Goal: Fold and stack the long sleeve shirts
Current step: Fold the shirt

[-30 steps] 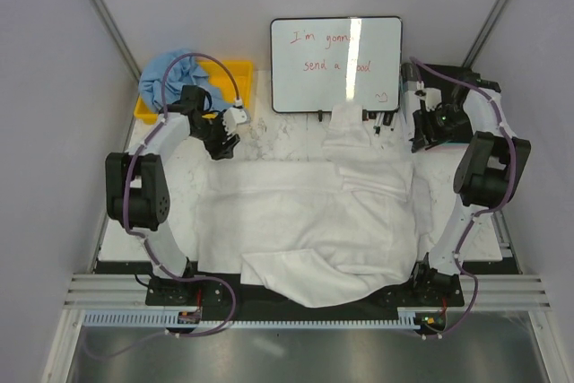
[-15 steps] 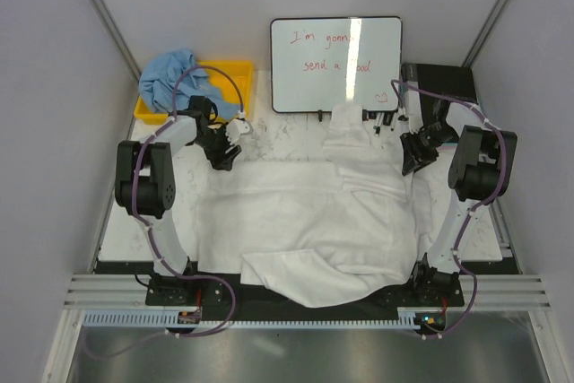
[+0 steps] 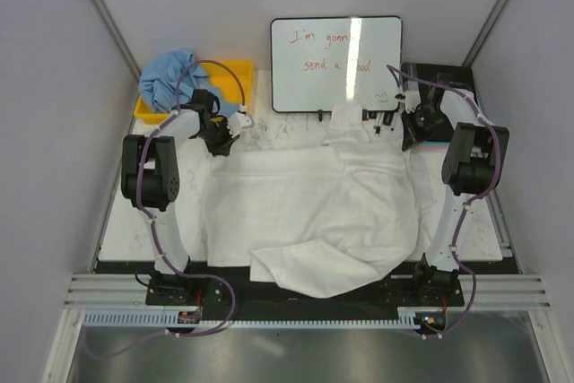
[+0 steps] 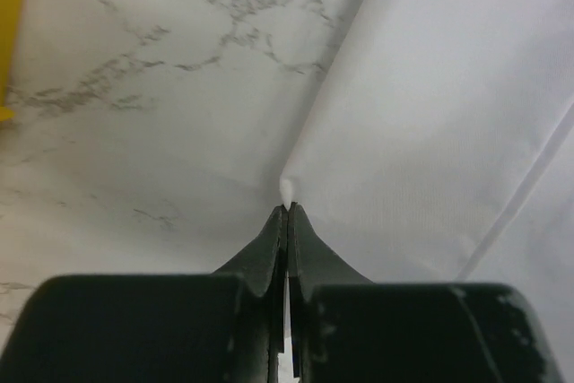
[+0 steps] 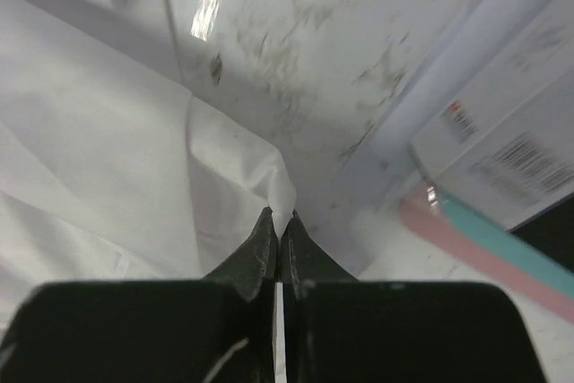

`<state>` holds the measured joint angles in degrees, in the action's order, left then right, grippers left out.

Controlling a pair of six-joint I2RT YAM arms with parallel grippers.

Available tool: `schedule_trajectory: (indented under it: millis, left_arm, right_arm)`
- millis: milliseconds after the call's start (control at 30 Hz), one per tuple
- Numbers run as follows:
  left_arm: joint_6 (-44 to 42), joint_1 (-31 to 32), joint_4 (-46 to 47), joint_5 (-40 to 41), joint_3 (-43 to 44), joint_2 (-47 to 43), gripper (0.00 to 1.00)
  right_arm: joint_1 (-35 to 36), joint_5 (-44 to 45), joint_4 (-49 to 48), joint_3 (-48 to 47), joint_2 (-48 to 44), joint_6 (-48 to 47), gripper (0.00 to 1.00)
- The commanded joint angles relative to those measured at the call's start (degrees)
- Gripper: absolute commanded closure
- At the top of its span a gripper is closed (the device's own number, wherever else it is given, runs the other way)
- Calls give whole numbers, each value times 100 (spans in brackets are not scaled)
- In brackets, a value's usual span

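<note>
A large wrinkled white shirt (image 3: 309,213) is spread over the middle of the table, one sleeve reaching up to the whiteboard. My left gripper (image 3: 221,143) is shut on its far left corner; in the left wrist view a tip of white cloth (image 4: 287,191) pokes out between the closed fingertips (image 4: 288,211). My right gripper (image 3: 410,139) is shut on the far right corner, with a fold of the white shirt (image 5: 283,193) pinched at its tips (image 5: 279,218). The light blue shirt (image 3: 172,78) lies bunched on the yellow bin at the back left.
A yellow bin (image 3: 235,73) stands at the back left, a whiteboard (image 3: 336,62) with red writing at the back middle, a black device (image 3: 444,78) at the back right. Boxes (image 5: 502,168) show beside the right gripper. Grey walls close in both sides.
Both grippers came down to the shirt's far corners and closed on the cloth. The shirt's far edge has been drawn a little toward the back.
</note>
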<state>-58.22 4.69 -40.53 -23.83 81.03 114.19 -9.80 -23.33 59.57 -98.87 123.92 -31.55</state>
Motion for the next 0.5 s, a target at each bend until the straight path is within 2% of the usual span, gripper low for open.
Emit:
schedule_trajectory:
  millis: [0, 67, 100, 133, 167, 233, 267, 367, 467]
  left_arm:
    - [284, 15, 300, 317, 711, 279, 98]
    - [328, -3, 449, 467, 808, 332, 98]
    - [328, -3, 441, 476, 887, 323, 93]
    - [320, -3, 441, 450, 870, 280, 87]
    - [320, -3, 424, 293, 731, 122, 75]
    - [232, 14, 397, 108, 493, -150, 61]
    - [206, 49, 380, -84, 223, -465, 54]
    - [126, 76, 336, -331, -288, -1063, 46]
    - [275, 76, 336, -543, -614, -1408, 45]
  right_arm:
    - [66, 294, -411, -1002, 299, 254, 100]
    - [66, 338, -359, -1126, 326, 255, 100]
    - [75, 329, -289, -1134, 317, 176, 98]
    - [66, 312, -114, -1091, 300, 115, 74]
    - [40, 277, -69, -1030, 178, 62, 61]
    - [-13, 172, -60, -872, -24, 44, 42]
    - [-74, 119, -51, -871, -113, 61, 40]
    - [-136, -189, 89, -1028, -560, 175, 33]
    - [-110, -636, -32, -1266, -720, 456, 33]
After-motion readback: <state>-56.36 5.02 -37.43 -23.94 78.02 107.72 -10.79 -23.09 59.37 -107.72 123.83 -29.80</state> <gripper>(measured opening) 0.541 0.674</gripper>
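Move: Pinched in the fingers are the shirt's two far corners; the spots on the tabletop where they are taken lie about 4 cm straight ahead of the left hand and 5 cm ahead of the right, some 1 to 2 cm lower. The yellow bin is 16 cm ahead and 8 cm left of the left hand. From the right hand, the markers lie 7 cm ahead and 6 cm left, the black box 13 cm ahead and 10 cm right. Dragging the shirt forward by the far corners they still hold, both hands travel about 5 cm away from the base, rising a little, then open wide and let go. The left draws straight back some 4 cm while lifting clear; the right stays well forward, easing back only slightly and rising to about 4 cm above its start. ##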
